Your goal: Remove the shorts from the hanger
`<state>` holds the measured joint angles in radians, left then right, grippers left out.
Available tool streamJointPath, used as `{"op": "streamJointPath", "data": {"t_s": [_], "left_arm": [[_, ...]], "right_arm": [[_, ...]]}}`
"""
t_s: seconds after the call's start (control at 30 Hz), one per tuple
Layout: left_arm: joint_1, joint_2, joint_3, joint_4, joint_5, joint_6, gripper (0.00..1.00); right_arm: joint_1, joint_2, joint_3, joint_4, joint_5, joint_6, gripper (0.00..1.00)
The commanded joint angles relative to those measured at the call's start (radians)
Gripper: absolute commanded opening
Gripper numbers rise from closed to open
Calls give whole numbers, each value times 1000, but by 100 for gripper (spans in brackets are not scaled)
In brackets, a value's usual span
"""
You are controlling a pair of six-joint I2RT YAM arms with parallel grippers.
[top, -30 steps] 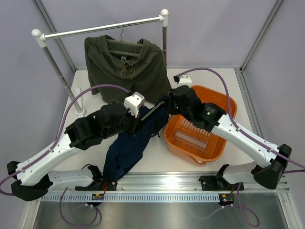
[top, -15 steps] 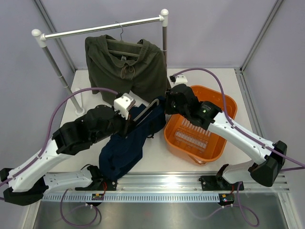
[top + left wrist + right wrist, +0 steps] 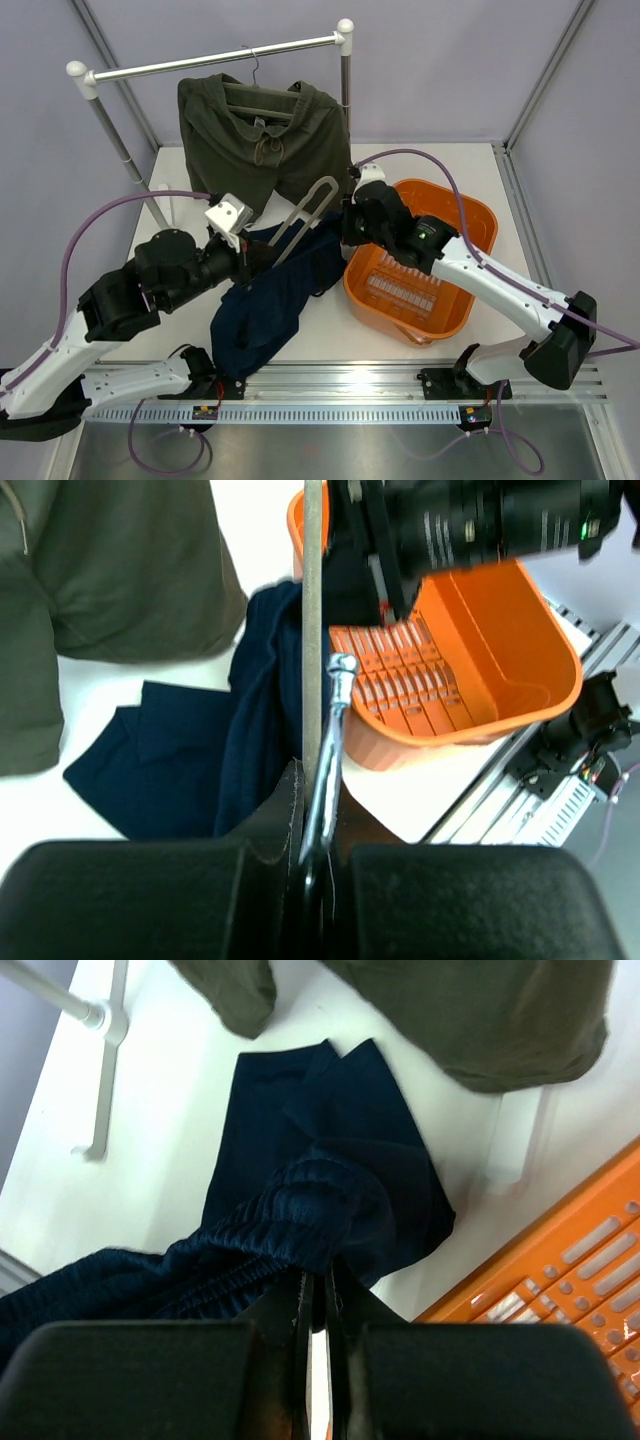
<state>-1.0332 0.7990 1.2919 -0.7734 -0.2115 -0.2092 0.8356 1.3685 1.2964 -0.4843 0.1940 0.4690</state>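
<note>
Olive-green shorts (image 3: 265,140) hang on a hanger (image 3: 258,100) on the rail at the back, and neither gripper touches them. In front of them a second, beige hanger (image 3: 308,208) sticks up out of a navy-blue garment (image 3: 268,300). My left gripper (image 3: 255,262) is shut on that hanger's metal hook (image 3: 335,720), with the hanger's bar (image 3: 312,620) running straight away from it. My right gripper (image 3: 320,1290) is shut on the navy garment's elastic waistband (image 3: 310,1205), next to the basket. The garment's lower part lies on the table.
An orange basket (image 3: 478,228) stands at the right, just behind my right arm. The clothes rail (image 3: 215,60) crosses the back on two posts, with one white foot (image 3: 105,1050) on the table at the left. The arms' mounting rail runs along the near edge.
My left arm has drawn back to the left with the hook. The beige hanger's far end has come out of the navy garment and now stands free. The right gripper shifted slightly left.
</note>
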Motion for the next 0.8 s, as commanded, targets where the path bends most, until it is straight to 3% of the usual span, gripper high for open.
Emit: {"op": "streamJointPath", "data": {"t_s": [0.0,0.13,0.33,0.53,0.77], "left_arm": [[-8,2,-16,150,-37,10,0],[-8,32,-37,236,-130,10,0],[-8,80,-39,365,-302,-12,0],[-7,163,78,341,-475,-15,0],[-7,115,35,520,-534,24,0]], "right_arm": [[80,-11,4,30,54,-18,0],[221,-31,3,47,65,13,0],[515,-31,64,26,222,39,0],[675,4,119,33,266,45,0],[793,84,228,-29,338,13,0]]}}
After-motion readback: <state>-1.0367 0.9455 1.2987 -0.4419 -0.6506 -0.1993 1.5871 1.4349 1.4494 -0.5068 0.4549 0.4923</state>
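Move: Below the left hand, which holds the bare hanger, the middle of the navy shorts lies some 24 cm down and 6 cm ahead; the green shorts hang about 30 cm ahead of this hand, 4 cm left and slightly lower. From the right hand, gripping the navy waistband, that middle is roughly 7 cm back, 11 cm left and 14 cm down. The orange basket sits about 20 cm to the right of this hand, nearly level with it fore and aft, 17 cm lower. Sweeping the gripped waistband back about 23 cm and left 13 cm, the right hand draws the navy shorts away from the basket, turns some 30 degrees counter-clockwise and rises slightly late on. The left hand keeps its hold on the hanger and carries it forward about 8 cm towards the green shorts, then lifts it, swinging counter-clockwise. ##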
